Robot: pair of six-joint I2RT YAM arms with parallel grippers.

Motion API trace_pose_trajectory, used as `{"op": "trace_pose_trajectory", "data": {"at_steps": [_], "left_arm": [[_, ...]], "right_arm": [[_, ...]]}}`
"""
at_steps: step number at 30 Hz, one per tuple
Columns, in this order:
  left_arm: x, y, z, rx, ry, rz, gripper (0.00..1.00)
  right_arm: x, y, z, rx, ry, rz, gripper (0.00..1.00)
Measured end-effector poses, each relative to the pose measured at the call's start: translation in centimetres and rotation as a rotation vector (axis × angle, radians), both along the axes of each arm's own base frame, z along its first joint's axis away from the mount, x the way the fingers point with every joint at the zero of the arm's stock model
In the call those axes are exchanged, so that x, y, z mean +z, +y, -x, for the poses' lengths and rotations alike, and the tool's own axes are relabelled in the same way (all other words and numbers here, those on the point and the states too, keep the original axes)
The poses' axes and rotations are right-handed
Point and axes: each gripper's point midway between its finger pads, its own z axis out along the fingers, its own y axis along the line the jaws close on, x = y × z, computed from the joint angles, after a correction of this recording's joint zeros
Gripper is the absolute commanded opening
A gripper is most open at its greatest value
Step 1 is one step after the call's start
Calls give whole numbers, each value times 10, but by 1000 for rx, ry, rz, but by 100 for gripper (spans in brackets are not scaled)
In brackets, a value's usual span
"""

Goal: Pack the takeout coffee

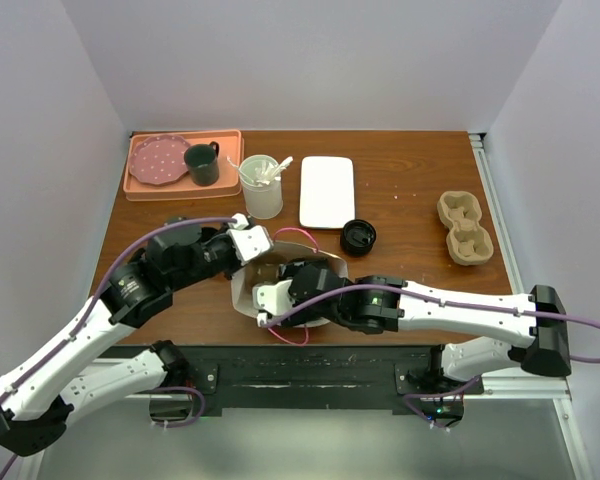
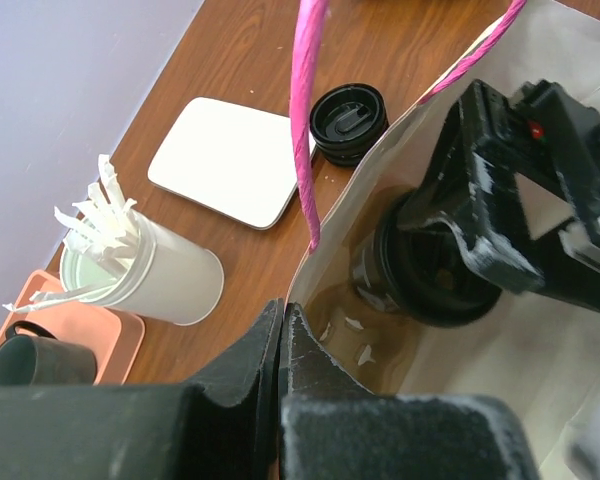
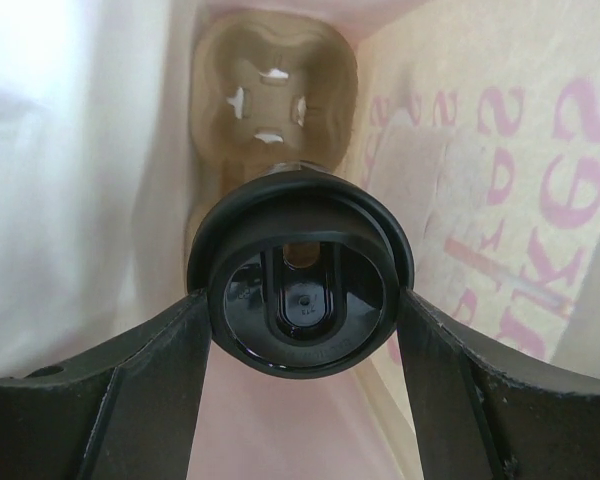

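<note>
A white paper bag (image 1: pixel 248 290) with pink handles (image 2: pixel 305 120) stands open at the near middle of the table. My left gripper (image 2: pixel 282 322) is shut on the bag's rim (image 2: pixel 365 190) and holds that side out. My right gripper (image 3: pixel 300 300) reaches down inside the bag, shut on a takeout coffee cup by its black lid (image 3: pixel 300 290). The fingers (image 3: pixel 170 350) press on both sides of the lid. Below the cup, a brown pulp cup carrier (image 3: pixel 270 90) lies on the bag's bottom, also visible as the carrier (image 2: pixel 352 335) in the left wrist view.
A loose black lid (image 1: pixel 358 236) lies just behind the bag. A white rectangular plate (image 1: pixel 327 190) is behind that. A clear cup of white stirrers (image 1: pixel 261 185), an orange tray (image 1: pixel 140 187) with a dark mug (image 1: pixel 202 163), and a second pulp carrier (image 1: pixel 465 228) stand around.
</note>
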Motion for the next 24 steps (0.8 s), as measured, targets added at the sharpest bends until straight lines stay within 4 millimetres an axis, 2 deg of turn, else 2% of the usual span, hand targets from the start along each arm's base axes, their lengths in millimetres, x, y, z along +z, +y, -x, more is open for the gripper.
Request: {"op": "trace_pose_trajectory", "data": {"at_steps": [7, 11, 13, 14, 16, 20, 24], "left_arm": [[4, 5, 12, -25, 1, 14, 0], [8, 4, 18, -53, 0, 33, 0], [8, 2, 21, -67, 7, 39, 14], [8, 2, 21, -71, 10, 41, 32], [7, 1, 22, -62, 26, 51, 44], [7, 8, 14, 27, 57, 76, 52], [5, 25, 5, 178, 105, 110, 53]], "right_arm": [[-8, -17, -24, -52, -18, 24, 38], [-10, -18, -25, -30, -12, 39, 38], [-11, -18, -24, -24, -10, 45, 38], [-12, -17, -24, -21, -8, 47, 38], [-16, -15, -23, -15, 2, 54, 38], [-24, -13, -22, -8, 20, 72, 37], [-28, -10, -19, 2, 42, 66, 36]]}}
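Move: The right hand holds the coffee cup inside the bag; the cup carrier on the bag's floor lies some 4 cm ahead, 3 cm to its left and 12 cm below. From that hand the black lid sits about 8 cm ahead, 12 cm right, the white tray 19 cm ahead, 3 cm right, both nearly 20 cm lower. From the left hand, pinching the rim, the carrier lies about 2 cm ahead, 8 cm right and 21 cm below; the straw cup 18 cm ahead, 1 cm left, 23 cm below. Forward and to the right by roughly 3 cm, then mostly down, the right hand takes the still-gripped coffee cup deeper into the bag towards the carrier, its wrist nearly steady. The left hand first draws back about 2 cm with the pinched rim, then opens its fingers halfway, lets go and swings forward and left, turning counter-clockwise. ##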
